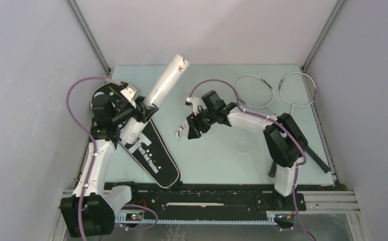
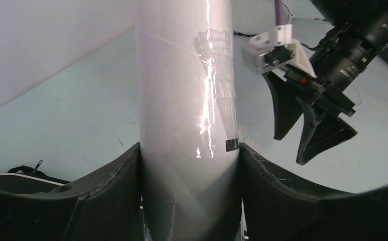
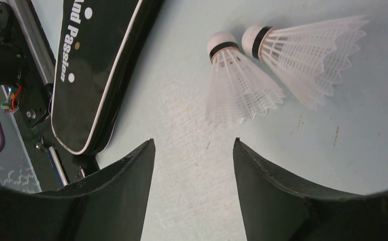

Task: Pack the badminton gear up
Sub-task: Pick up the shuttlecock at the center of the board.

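Observation:
My left gripper (image 2: pixel 189 148) is shut on the long white tube (image 2: pixel 186 100), gripping it low on its body. In the top view the tube (image 1: pixel 164 85) slants up and away from the gripper (image 1: pixel 142 108), over the bare mat. My right gripper (image 3: pixel 194 145) hangs open above the mat with nothing between its fingers. Just beyond its tips lie two white shuttlecocks (image 3: pixel 239 88) (image 3: pixel 307 52), side by side. From above they show as a small white shape (image 1: pixel 181 133) beside that gripper (image 1: pixel 191 130). Two racquets (image 1: pixel 254 90) (image 1: pixel 297 88) lie at the back right.
The black racquet handles (image 1: pixel 314 158) run under my right arm toward the front right. Grey enclosure walls (image 1: pixel 31 75) close in the mat on three sides. A black rail (image 1: pixel 207 193) runs along the near edge. A purple cable (image 1: pixel 76 100) loops beside my left arm.

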{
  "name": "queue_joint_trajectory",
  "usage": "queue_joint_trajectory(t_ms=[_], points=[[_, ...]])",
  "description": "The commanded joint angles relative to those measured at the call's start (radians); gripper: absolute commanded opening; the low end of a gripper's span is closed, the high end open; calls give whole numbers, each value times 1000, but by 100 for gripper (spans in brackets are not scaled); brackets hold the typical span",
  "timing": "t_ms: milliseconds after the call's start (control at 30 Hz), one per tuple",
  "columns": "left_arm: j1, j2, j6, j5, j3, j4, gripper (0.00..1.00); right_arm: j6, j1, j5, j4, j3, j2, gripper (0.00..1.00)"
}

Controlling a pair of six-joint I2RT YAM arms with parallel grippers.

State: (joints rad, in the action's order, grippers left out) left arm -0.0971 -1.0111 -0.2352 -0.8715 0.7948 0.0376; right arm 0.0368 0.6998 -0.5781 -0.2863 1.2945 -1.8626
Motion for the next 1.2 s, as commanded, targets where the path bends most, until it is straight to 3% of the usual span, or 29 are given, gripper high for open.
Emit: queue_joint_trajectory(t_ms=[0, 500, 633, 900, 1033, 1167], points=[[-8, 41, 25, 0, 22, -73, 37, -32, 23, -1, 40, 91, -61, 67], [-7, 62, 30, -20, 14, -73, 37, -77, 50, 63, 11, 193, -190, 56], [-7, 62, 29, -24, 12, -73, 37, -85, 52, 63, 10, 196, -197, 45], [-8, 53, 14, -50, 12, -72, 37, -76, 49, 10, -26, 186, -140, 8], [-7, 36, -16, -113, 17, -54, 37, 9, 36, -52, -52, 105, 0, 0], [-4, 23, -44, -186, 9, -47, 38, 137, -41, -169, -93, 10, 158, 0]])
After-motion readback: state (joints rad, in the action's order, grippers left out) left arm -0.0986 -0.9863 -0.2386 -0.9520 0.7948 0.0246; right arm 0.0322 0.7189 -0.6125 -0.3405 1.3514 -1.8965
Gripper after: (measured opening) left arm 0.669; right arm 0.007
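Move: Around 6 cm to the right hand's left, 2 cm farther out and 5 cm below lies the shuttlecock to be picked up, its cork end pointing away from the fingers. A second shuttlecock lies about 5 cm farther out than it, nearly level sideways. The bag's near end is some 19 cm back and 12 cm left of the right hand. From the left hand the aimed-at shuttlecock is roughly 14 cm right, 3 cm back and 21 cm down. Reaching left about 3.5 cm, down as much and a little forward, the right hand brings its part-open fingers to the near shuttlecock's skirt and shuts them almost fully, pinching it; then it lifts some 3.5 cm while drawing back and to the right. The left hand keeps its grip on the tube, almost still. ##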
